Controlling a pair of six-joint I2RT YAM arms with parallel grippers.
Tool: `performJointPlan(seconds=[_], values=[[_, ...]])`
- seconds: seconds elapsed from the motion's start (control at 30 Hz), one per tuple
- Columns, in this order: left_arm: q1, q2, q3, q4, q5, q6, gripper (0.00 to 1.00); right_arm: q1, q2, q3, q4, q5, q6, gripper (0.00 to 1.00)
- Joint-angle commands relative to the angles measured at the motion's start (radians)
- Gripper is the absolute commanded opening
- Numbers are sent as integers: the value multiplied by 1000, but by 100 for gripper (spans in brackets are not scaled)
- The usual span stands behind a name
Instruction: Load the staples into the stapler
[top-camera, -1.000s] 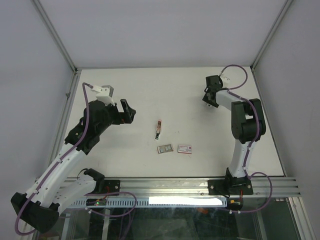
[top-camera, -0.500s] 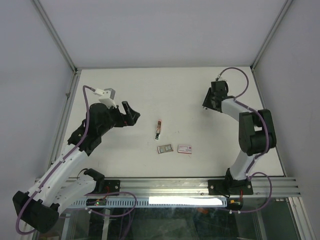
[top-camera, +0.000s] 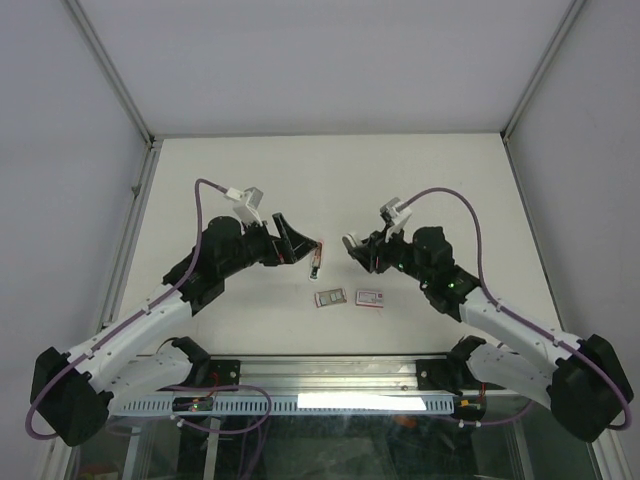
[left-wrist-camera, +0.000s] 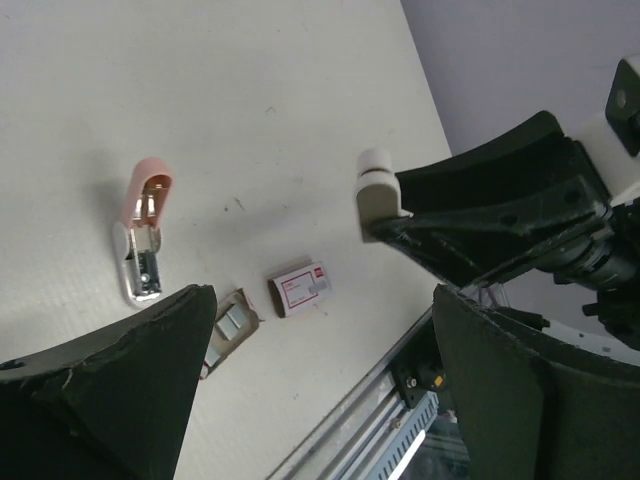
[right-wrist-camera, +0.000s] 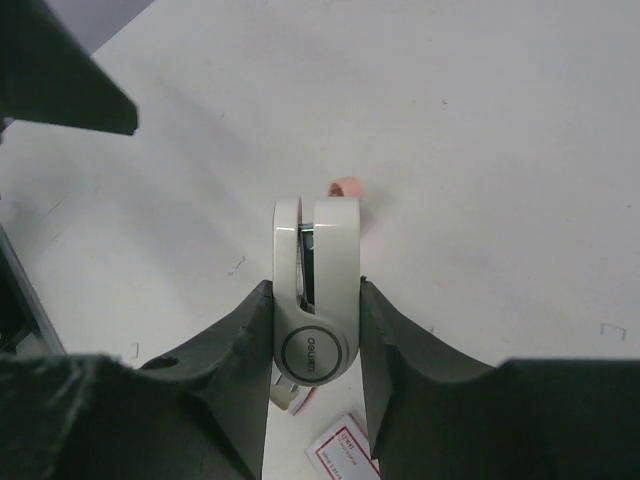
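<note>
My right gripper (right-wrist-camera: 315, 300) is shut on a white stapler (right-wrist-camera: 316, 290), held a little above the table right of centre (top-camera: 352, 243). A pink stapler (left-wrist-camera: 143, 235) lies hinged open on the table (top-camera: 315, 258). The staples are in two parts in front of it: the grey tray of strips (left-wrist-camera: 232, 325) (top-camera: 330, 297) and the white red-labelled box (left-wrist-camera: 300, 287) (top-camera: 369, 298) (right-wrist-camera: 345, 452). My left gripper (left-wrist-camera: 325, 340) hangs open above the table, just left of the pink stapler (top-camera: 292, 242), with nothing between its fingers.
The metal rail (top-camera: 340, 372) with both arm bases runs along the near edge of the table. Enclosure posts and walls (top-camera: 140, 180) bound the table at the left, right and back. The two grippers face each other across the pink stapler.
Both arms have swung in towards the middle. The right gripper came from the far right to the centre with the white stapler. The left gripper moved right, close to the pink stapler.
</note>
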Motion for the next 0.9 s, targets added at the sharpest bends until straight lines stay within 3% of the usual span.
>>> performJointPlan(seconds=[0.0, 0.27, 0.53, 0.87], values=[[-44, 30, -13, 151, 54, -90, 92, 87, -86, -62, 171, -25, -86, 9], [-114, 102, -9, 249, 68, -134, 88, 239, -138, -81, 178, 63, -190, 8], [-163, 166, 12, 267, 78, -139, 63, 290, -111, -67, 181, 118, -218, 7], [-167, 170, -5, 268, 63, -145, 52, 306, -87, -53, 191, 124, -224, 7]])
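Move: Held in the right fingers, the white stapler has its middle about 12 cm to the left hand's right, 3 cm ahead and 4 cm lower. The left fingers it is brought to lie some 16 cm left of the right hand, 1 cm back and 3 cm higher. From the left hand, on the table some 18 cm below, are the pink stapler, 4 cm ahead and 4 cm right, and the staple tray, 6 cm back and 8 cm right. Bringing the two hands together in the air: the right keeps its grip on the white stapler and carries it back about 6 cm and left 4 cm, tipping it up and turning counter-clockwise some 15 degrees each, then hardly moves. The left goes right about 7 cm and a little back towards the stapler's free end, its wide fingers closing to roughly half open; whether they touch it can't be told. ##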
